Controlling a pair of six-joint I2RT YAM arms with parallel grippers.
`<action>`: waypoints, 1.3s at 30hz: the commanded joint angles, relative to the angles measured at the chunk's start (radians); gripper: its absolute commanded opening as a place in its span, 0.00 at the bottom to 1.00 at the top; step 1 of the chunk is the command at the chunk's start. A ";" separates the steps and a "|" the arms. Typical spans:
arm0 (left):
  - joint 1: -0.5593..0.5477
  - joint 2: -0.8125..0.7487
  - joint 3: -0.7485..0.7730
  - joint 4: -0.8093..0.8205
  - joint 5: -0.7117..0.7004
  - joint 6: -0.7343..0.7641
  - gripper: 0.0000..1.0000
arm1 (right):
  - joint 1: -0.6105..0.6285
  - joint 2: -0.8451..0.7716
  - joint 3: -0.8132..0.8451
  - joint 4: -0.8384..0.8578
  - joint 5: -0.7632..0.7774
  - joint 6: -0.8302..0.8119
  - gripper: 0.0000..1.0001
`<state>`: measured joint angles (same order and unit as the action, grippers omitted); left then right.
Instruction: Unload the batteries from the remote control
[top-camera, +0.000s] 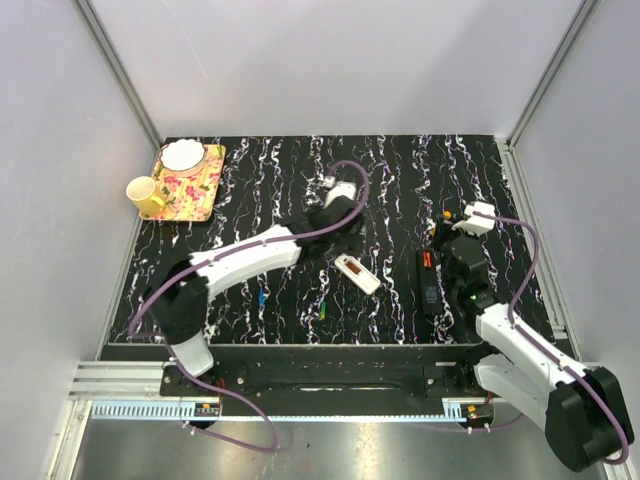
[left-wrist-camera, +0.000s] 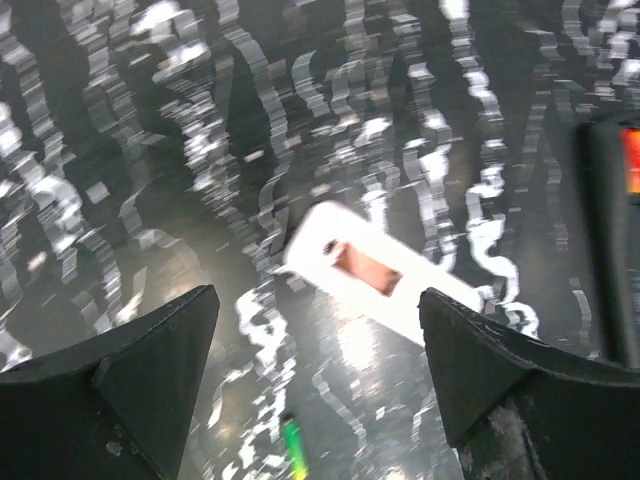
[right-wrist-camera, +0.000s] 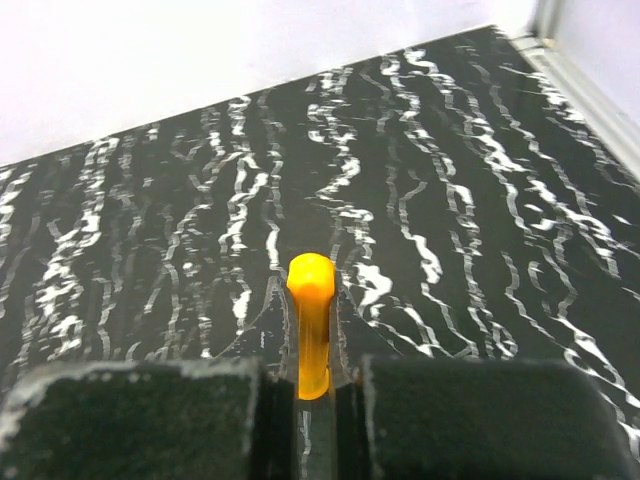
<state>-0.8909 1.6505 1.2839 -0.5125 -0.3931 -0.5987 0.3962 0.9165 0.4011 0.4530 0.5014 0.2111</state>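
My left gripper (top-camera: 340, 232) hangs open over the table, nothing between its fingers (left-wrist-camera: 150, 385). Just ahead of it lies a white remote control (left-wrist-camera: 385, 280) with its empty battery bay facing up (top-camera: 357, 273). A green battery (left-wrist-camera: 293, 448) lies loose on the table near it (top-camera: 324, 310), and a blue battery (top-camera: 262, 297) lies farther left. A black remote control (top-camera: 428, 282) on the right has a red-orange battery (left-wrist-camera: 632, 160) in its bay. My right gripper (right-wrist-camera: 312, 395) is shut on an orange battery (right-wrist-camera: 311, 320), held above the table behind the black remote (top-camera: 445, 214).
At the back left corner stand a floral tray (top-camera: 200, 190), a white bowl (top-camera: 182, 155) on it and a yellow mug (top-camera: 145, 195). White walls with metal rails enclose the black marbled table (top-camera: 300, 170) on three sides.
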 joint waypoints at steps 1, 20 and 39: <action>-0.052 0.162 0.185 0.092 0.192 0.120 0.86 | -0.016 -0.045 -0.033 -0.033 0.208 -0.033 0.00; -0.118 0.534 0.500 0.192 0.553 0.119 0.88 | -0.060 -0.180 -0.007 -0.137 0.414 -0.055 0.00; -0.260 0.825 0.897 -0.139 0.114 -0.118 0.86 | -0.059 -0.533 0.148 -0.102 0.359 -0.168 0.00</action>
<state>-1.1355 2.4332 2.1201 -0.5728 -0.1566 -0.6388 0.3389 0.4019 0.5007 0.3149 0.8909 0.0834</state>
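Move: The black remote control lies about 25 cm to the right of my left hand, 4 cm back and 12 cm below; its red batteries sit in its far end, 24 cm to my right and 2 cm ahead. The white remote, already empty, is some 5 cm to the right and 2 cm back, with the green battery 12 cm back and 4 cm left. From my right hand the black remote lies some 8 cm back, straight sideways and 19 cm below. I sweep my wide-open left hand about 25 cm to the right, over the white remote to the black one, sinking some 8 cm while turning clockwise and then partly back. My right hand keeps its grip on the screwdriver and clears away to the right and back, dipping slightly before rising to 14 cm above its start, fingers tipping up. ##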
